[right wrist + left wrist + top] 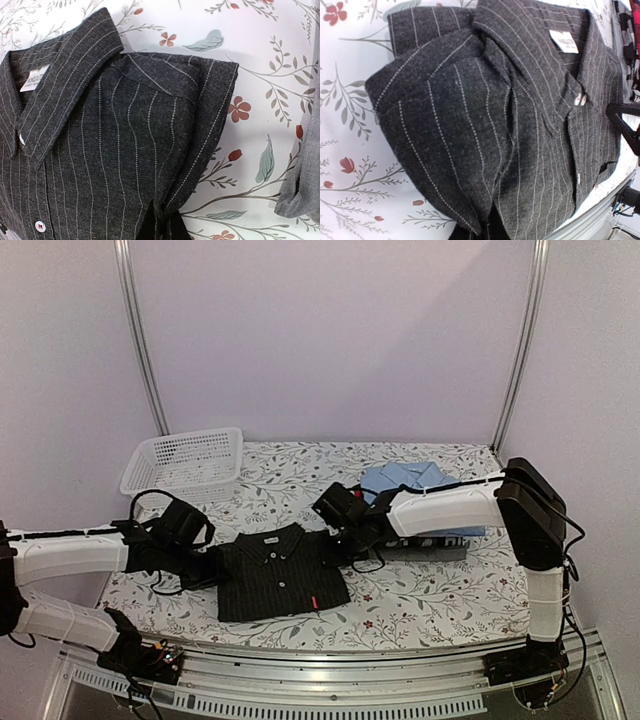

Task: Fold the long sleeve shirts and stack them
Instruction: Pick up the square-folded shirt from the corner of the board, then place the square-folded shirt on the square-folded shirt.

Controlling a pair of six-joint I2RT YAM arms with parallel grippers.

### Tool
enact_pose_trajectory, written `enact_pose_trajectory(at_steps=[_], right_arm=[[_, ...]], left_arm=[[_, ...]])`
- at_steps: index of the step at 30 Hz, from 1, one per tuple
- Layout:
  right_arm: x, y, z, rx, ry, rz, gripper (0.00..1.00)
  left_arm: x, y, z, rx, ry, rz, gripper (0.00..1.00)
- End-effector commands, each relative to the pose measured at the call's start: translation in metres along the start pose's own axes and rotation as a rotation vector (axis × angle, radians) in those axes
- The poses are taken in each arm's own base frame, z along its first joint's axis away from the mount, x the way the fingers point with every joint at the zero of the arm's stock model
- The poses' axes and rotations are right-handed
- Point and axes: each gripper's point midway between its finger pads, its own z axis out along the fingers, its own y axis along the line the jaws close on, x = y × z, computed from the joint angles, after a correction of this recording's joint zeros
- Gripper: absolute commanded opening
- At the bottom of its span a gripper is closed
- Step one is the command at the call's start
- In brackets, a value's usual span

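Observation:
The black pinstriped shirt (280, 575) lies folded, collar up, at the front middle of the table. My left gripper (213, 565) is at its left edge, shut on a bunched fold of the cloth (470, 150); its fingertips are mostly buried under the fabric in the left wrist view. At the shirt's upper right corner, my right gripper (338, 540) is likewise shut on the folded sleeve edge (190, 150). The light blue shirt (400, 478) lies folded at the back right, partly hidden behind my right arm.
A white mesh basket (185, 460) stands at the back left of the floral tablecloth (420, 595). A dark grey folded cloth (445, 547) lies under the right forearm, and its edge (300, 195) shows in the right wrist view. The table's metal front rail (330, 665) runs along the near edge.

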Motion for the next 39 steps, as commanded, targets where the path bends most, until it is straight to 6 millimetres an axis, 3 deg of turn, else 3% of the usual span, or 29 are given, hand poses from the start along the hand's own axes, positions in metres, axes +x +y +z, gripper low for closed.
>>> enact_pose_trajectory(at_steps=[1, 6, 12, 19, 22, 26, 30, 39], right_arm=[[-0.008, 0.015, -0.011, -0.017, -0.014, -0.036, 0.00], [-0.015, 0.027, -0.022, -0.034, -0.024, -0.047, 0.00], [-0.037, 0.049, -0.050, -0.083, -0.075, -0.066, 0.00], [-0.067, 0.064, -0.090, -0.105, -0.153, -0.105, 0.00], [-0.082, 0.061, -0.105, -0.099, -0.182, -0.124, 0.00], [-0.101, 0.045, -0.131, -0.069, -0.229, -0.127, 0.00], [-0.116, 0.015, -0.151, -0.009, -0.262, -0.125, 0.00], [-0.147, -0.089, -0.204, 0.141, -0.352, -0.026, 0.00]], left_arm=[[-0.003, -0.005, -0.013, -0.005, -0.017, 0.034, 0.00], [-0.006, -0.007, -0.024, -0.002, -0.035, 0.040, 0.00], [-0.018, -0.021, -0.049, 0.017, -0.082, 0.069, 0.00], [-0.036, -0.056, -0.075, 0.102, -0.120, 0.105, 0.00], [-0.048, -0.075, -0.088, 0.129, -0.147, 0.131, 0.00], [-0.068, -0.108, -0.102, 0.166, -0.179, 0.178, 0.00], [-0.086, -0.142, -0.105, 0.197, -0.194, 0.225, 0.00], [-0.124, -0.235, -0.083, 0.283, -0.221, 0.323, 0.00]])
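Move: The dark striped shirt is already pinched at its two side edges. Its middle lies about 10 cm left of my right hand and 5 cm back, and some 13 cm to the right of my left hand, about level with it. The stack under the blue shirt sits roughly 20 cm right of my right hand and 10 cm ahead, about 43 cm right of my left hand and 14 cm ahead. From my left hand, the white basket is some 9 cm left and 24 cm ahead. Keeping both pinches shut, I lift the folded shirt nearly 19 cm, slowly at first. My right hand eases almost 4 cm left on the way up. Then, still rising, I swing both hands right and forward towards the stack, ending 7 to 11 cm right and 8 to 9 cm forward of the start. Both wrists tip the fingertips outward by nearly 20 degrees. ##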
